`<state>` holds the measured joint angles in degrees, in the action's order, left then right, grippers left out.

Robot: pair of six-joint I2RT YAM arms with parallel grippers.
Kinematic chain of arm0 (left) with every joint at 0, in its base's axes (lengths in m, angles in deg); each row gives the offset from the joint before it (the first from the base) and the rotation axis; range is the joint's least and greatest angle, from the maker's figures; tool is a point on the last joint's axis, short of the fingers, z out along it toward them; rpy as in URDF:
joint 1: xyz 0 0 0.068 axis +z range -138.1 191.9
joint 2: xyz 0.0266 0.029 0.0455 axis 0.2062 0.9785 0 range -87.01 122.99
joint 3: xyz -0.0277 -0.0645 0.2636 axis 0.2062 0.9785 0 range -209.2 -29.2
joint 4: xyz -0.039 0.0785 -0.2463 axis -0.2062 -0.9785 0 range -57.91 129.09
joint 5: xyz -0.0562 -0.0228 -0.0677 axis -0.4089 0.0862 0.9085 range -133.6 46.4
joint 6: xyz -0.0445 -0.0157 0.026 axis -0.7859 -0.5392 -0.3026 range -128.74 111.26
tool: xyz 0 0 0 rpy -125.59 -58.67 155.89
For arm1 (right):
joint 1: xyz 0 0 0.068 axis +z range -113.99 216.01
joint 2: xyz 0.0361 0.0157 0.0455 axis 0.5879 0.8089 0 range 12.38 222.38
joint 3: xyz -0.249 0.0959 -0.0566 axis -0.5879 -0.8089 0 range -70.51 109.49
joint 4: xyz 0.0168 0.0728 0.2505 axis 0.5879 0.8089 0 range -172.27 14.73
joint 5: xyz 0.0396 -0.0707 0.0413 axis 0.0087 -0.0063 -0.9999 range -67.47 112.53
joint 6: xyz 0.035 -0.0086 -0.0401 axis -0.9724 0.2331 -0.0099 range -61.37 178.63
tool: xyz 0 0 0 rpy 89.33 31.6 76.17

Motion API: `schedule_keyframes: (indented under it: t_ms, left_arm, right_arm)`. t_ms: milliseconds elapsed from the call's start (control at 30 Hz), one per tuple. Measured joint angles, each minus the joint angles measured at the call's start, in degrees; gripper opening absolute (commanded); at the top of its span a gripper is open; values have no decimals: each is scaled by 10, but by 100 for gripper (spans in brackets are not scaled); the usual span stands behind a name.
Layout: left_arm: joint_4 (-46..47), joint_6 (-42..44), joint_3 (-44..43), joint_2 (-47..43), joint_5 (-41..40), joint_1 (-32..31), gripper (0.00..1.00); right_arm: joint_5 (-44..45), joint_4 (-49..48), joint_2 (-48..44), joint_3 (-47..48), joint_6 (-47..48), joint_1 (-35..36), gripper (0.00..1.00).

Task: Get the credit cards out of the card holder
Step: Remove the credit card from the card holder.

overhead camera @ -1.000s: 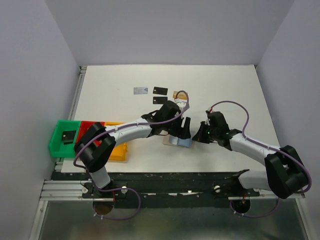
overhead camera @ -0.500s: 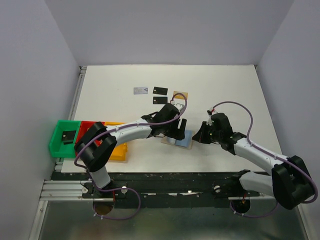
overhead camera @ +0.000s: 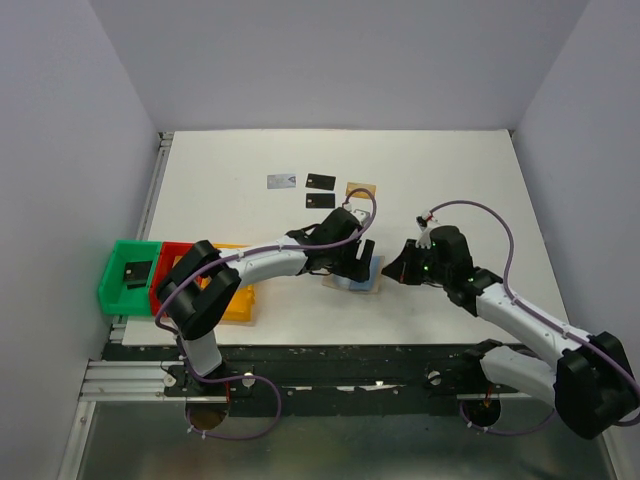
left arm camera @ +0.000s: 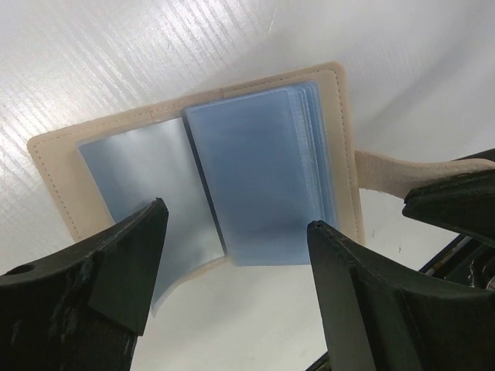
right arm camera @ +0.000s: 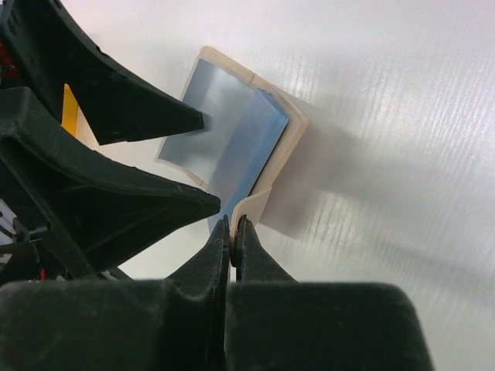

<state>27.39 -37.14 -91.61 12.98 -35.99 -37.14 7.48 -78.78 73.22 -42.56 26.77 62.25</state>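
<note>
The card holder [overhead camera: 362,277] lies open on the white table, two light-blue panels up inside a tan border [left arm camera: 255,166] [right arm camera: 232,131]. My left gripper [overhead camera: 360,254] [left arm camera: 236,215] hovers just over it, open, with nothing between its fingers. My right gripper [overhead camera: 397,272] [right arm camera: 234,225] is shut on the holder's tan strap [left arm camera: 387,166] at its right edge. Farther back on the table lie credit cards: a silvery one [overhead camera: 283,181], two black ones [overhead camera: 321,181] [overhead camera: 320,200], and an orange-gold one [overhead camera: 360,189].
Green [overhead camera: 130,272], red [overhead camera: 176,258] and yellow [overhead camera: 238,298] bins stand at the table's left front edge under the left arm; a small black item sits in the green one. Grey walls close in the table on three sides.
My left gripper has come down a little over the holder and opened slightly wider. The holder's right edge is now raised higher. The right arm rose slightly, still gripping the strap.
</note>
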Motion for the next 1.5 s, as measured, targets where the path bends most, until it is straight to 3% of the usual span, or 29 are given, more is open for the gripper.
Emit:
schedule_keyframes:
  t_ms: [800, 1500]
  left_arm:
    - [-6, 1, -16, 17, 8, 0, 85]
    - [-30, -30, 21, -49, -135, 11, 87]
  right_arm:
    - [-12, 0, -13, 0, 5, 0, 0]
    - [-11, 2, -21, 0, 16, -1, 0]
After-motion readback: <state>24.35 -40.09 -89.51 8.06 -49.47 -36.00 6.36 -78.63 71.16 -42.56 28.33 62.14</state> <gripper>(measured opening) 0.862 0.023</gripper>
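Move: The blue stack of card sleeves in the card holder's right half lies about 3 cm to the left hand's right, 1 cm ahead and 3 cm below. Some 7 cm to the left of that stack, level with it, lies the holder's grey page; the nearer black card is about 24 cm ahead and 10 cm left of the hand. From the right hand, whose fingers already hold the holder's strap, the stack is some 6 cm left, 2 cm ahead and 4 cm down. The left hand, fingers staying wide open, first hovers and eases less than a centimetre right and down at the blue sleeve stack, then sweeps about 5 cm left and 3 cm forward over the holder towards its grey-page side, rising a little at the end and turning some 15 degrees, mostly counter-clockwise, its right-hand finger carrying a sleeve over. The right hand keeps its shut grip on the strap and all but stays in place, steadying the holder against this sweep. ##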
